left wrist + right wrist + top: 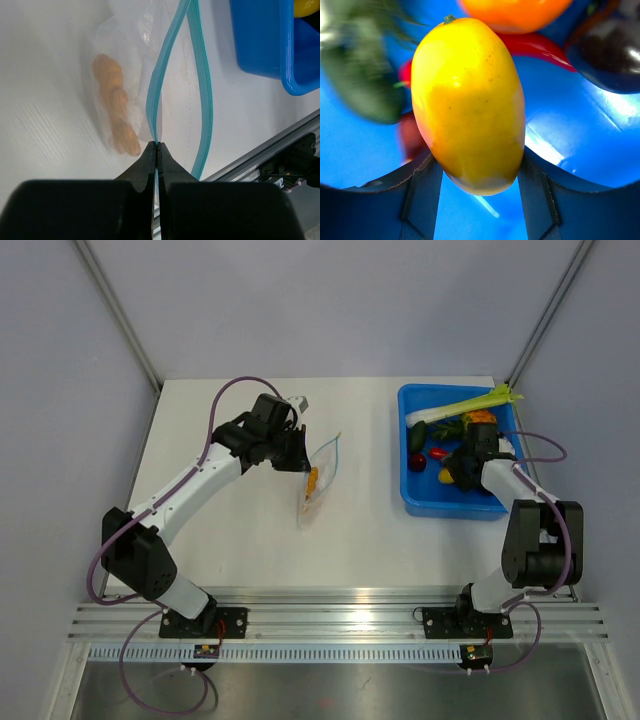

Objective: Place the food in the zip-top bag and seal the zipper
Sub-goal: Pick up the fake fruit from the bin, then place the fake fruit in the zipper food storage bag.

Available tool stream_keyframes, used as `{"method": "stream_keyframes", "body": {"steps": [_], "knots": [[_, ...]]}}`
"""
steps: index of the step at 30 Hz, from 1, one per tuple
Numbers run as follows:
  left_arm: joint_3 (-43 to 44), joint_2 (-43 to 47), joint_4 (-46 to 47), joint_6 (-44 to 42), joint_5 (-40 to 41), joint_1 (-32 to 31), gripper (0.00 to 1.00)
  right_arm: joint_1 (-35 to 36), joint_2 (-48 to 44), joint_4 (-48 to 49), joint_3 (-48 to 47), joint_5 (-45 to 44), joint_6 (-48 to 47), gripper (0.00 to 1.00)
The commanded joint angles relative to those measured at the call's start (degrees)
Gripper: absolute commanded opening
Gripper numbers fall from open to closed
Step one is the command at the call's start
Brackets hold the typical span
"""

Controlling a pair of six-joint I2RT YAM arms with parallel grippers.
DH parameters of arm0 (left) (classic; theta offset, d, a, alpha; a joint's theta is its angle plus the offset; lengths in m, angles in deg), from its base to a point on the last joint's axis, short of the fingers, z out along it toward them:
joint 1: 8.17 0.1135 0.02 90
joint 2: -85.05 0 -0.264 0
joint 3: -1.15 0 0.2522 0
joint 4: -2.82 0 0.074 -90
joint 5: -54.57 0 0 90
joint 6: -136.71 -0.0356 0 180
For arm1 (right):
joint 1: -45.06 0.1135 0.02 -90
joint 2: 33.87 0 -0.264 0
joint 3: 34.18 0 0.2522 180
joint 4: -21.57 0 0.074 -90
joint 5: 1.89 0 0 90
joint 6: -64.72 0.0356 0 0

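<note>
The clear zip-top bag (pixel 322 475) hangs over mid-table with its mouth gaping. A lumpy orange cluster of food (pixel 114 102) rests inside it. My left gripper (pixel 157 144) is shut on one lip of the blue-green zipper (pixel 202 85), and the other lip bows away. In the top view the left gripper (pixel 297 455) sits at the bag's left edge. My right gripper (pixel 476 165) is down in the blue tray (pixel 450 508), with its fingers (pixel 422 195) pressed against both sides of a yellow oblong food piece (pixel 467 95). A glossy red chili (pixel 535 45) lies behind the yellow piece.
The tray also holds a long green-white leek (pixel 465 405), a round orange fruit (pixel 515 10), a dark green piece (pixel 360 75) and a dark purple one (pixel 605 55). The tray's corner (pixel 260 40) lies close to the bag's right. An aluminium rail runs along the table's near edge.
</note>
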Motion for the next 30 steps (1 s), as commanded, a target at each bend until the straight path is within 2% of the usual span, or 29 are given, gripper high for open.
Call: {"method": "stream_keyframes", "body": {"steps": [1,6,12,18,25,30], "knots": [[1.22,2.58,1.33,-0.15,0.46,0.22,0.00,-0.07,-8.28,0.00,-0.63,-1.08,-3.78,0.17],[2.54,0.83,3.52,1.52,-2.44,0.13,0.00,-0.07,-11.29,-3.08,-2.91,0.77,-6.33,0.16],[10.44,-5.76,5.11,4.15,-4.20,-1.19,0.00,-0.07,-14.27,-5.89,-4.41,1.82,-8.71,0.16],[18.53,-13.40,5.81,6.88,-6.13,-5.40,0.00,-0.07,-17.79,-9.14,-6.69,4.10,-12.57,0.16],[19.16,-18.60,11.61,10.40,-11.40,-6.64,0.00,-0.07,-20.86,-11.43,-9.41,14.29,-17.67,0.16],[19.68,-20.53,13.54,11.62,-12.37,-8.66,0.00,-0.07,-22.36,-11.52,-10.30,22.73,-17.06,0.17]]}}
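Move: Out to the right hand's left, some 28 cm off, 3 cm nearer the base and 10 cm higher, hangs the bag's open mouth for the mango it already grips. From that hand the dark red fruit lies 8 cm left, 4 ahead, the cucumber 8 left, 10 ahead, both about 4 lower. For the left hand, pinching the zipper, the mango is about 33 cm right, 6 ahead, 14 below. Lifting the mango about 15 cm up out of the bin, the right hand keeps its grip and late on eases some 4 cm left towards the bag, turning about 20 degrees counter-clockwise while its fingertips tip outward. The left hand, shut on the zipper, carries the bag about 13 cm right towards the bin and slightly forward, rising a little, then sinking. ##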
